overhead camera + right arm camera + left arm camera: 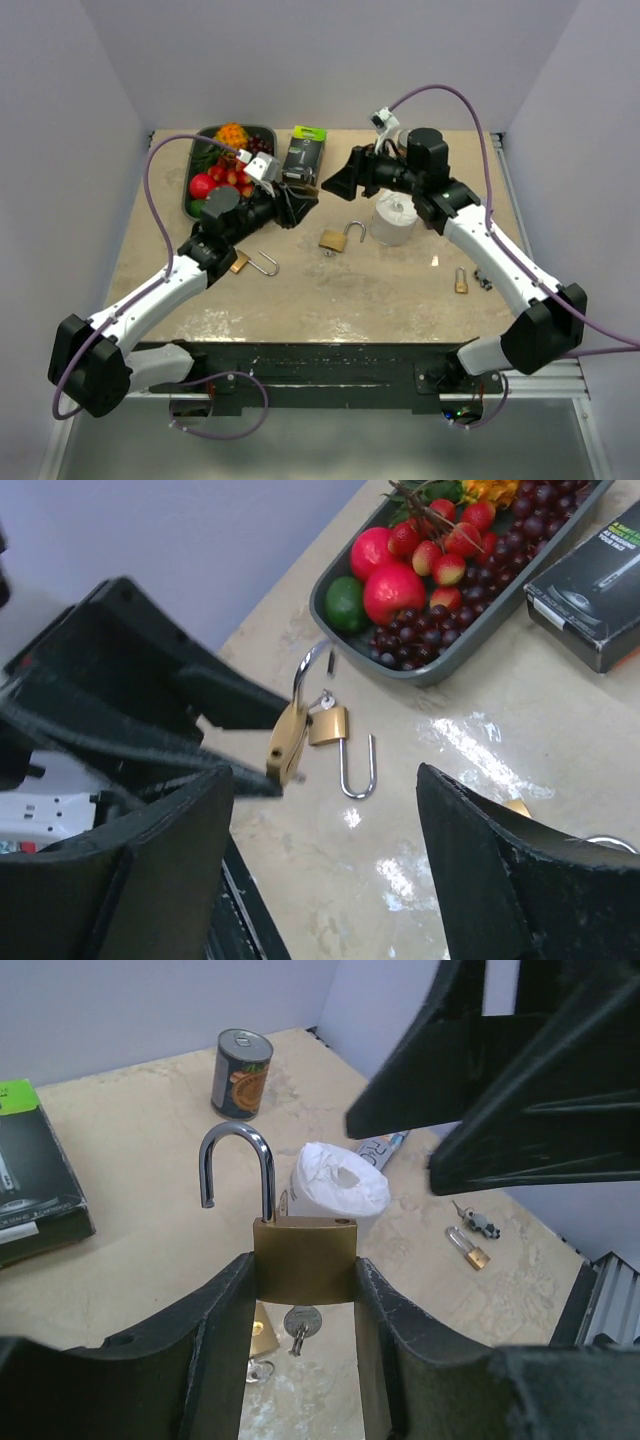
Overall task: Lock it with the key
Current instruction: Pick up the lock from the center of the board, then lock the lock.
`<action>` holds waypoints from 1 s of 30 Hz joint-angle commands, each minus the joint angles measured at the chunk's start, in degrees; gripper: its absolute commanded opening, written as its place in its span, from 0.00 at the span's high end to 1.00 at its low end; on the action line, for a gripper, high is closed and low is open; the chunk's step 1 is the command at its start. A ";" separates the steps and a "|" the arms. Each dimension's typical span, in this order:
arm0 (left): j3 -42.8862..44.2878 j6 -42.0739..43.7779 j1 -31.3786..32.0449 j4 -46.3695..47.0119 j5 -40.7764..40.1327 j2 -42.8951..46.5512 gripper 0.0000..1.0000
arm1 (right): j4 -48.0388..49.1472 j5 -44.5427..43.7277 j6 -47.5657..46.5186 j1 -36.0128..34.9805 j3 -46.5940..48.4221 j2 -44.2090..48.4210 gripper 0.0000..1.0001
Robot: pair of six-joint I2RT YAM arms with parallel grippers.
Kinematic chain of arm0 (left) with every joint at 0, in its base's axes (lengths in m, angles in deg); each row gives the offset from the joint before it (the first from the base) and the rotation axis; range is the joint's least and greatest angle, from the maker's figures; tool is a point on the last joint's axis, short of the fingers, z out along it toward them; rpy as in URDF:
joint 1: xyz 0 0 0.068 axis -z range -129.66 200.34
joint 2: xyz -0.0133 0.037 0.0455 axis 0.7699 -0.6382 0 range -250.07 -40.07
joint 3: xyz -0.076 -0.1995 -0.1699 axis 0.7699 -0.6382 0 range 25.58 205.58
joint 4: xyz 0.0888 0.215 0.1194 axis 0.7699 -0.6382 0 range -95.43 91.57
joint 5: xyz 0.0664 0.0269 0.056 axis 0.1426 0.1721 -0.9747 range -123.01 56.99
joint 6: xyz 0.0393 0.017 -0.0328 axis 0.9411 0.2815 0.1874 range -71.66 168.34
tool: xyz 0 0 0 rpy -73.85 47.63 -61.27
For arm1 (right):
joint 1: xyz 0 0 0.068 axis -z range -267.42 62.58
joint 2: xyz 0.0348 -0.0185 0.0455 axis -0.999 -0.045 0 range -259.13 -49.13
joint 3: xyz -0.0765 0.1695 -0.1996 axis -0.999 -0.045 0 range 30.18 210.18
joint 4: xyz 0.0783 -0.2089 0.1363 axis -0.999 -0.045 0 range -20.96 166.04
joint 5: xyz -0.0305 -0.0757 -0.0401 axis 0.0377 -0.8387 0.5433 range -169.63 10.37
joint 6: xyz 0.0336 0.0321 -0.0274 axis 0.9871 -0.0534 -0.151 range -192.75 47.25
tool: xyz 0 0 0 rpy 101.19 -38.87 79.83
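Observation:
A brass padlock (305, 1258) with its steel shackle (238, 1165) swung open is held upright above the table, and my left gripper (305, 1278) is shut on its body. A silver key (300, 1323) shows right under the body and seems to sit in its underside. The same padlock (286, 742) appears in the right wrist view, clamped in the left arm's fingers. My right gripper (336, 181) faces it from the right, a short way off. Its jaws stand open and nothing is between its fingers (175, 865).
Another open brass padlock (338, 239) lies mid-table and one more (254, 263) beside the left arm. A small padlock (461, 281) with keys lies at the right. A paper roll (393, 220), a can (242, 1072), a boxed item (303, 154) and a fruit tray (197, 176) stand behind.

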 commanded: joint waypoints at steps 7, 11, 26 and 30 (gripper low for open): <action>-1.05 0.91 4.06 7.27 -11.21 4.73 1.00 | 3.11 -6.38 2.77 -6.95 5.44 -3.07 0.34; -1.05 1.71 4.23 7.36 -12.27 4.73 1.00 | 2.50 -6.21 2.51 -8.10 4.21 -2.63 0.35; -2.89 7.24 5.82 11.93 -12.97 6.13 1.00 | -1.37 -4.46 -0.66 -10.30 2.63 -5.18 0.63; -4.03 9.87 6.17 13.77 -13.15 6.40 1.00 | -4.88 -1.11 -1.71 -10.21 2.54 -6.06 0.72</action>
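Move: The open brass lock, held shackle-up in the left hand, lies about 7 cm to the right hand's left, 1 cm back and 2 cm lower; it sits about 1 cm ahead and 1 cm right of the left hand point. From the right hand, the larger open padlock lies on the table 3 cm ahead, 1 cm left and some 31 cm below, the paper roll about 4 cm ahead and 13 cm right, and the razor box roughly 22 cm ahead and 9 cm left. The right hand goes about 6 cm left, its fingers narrowing around the lock body the left hand still holds. ##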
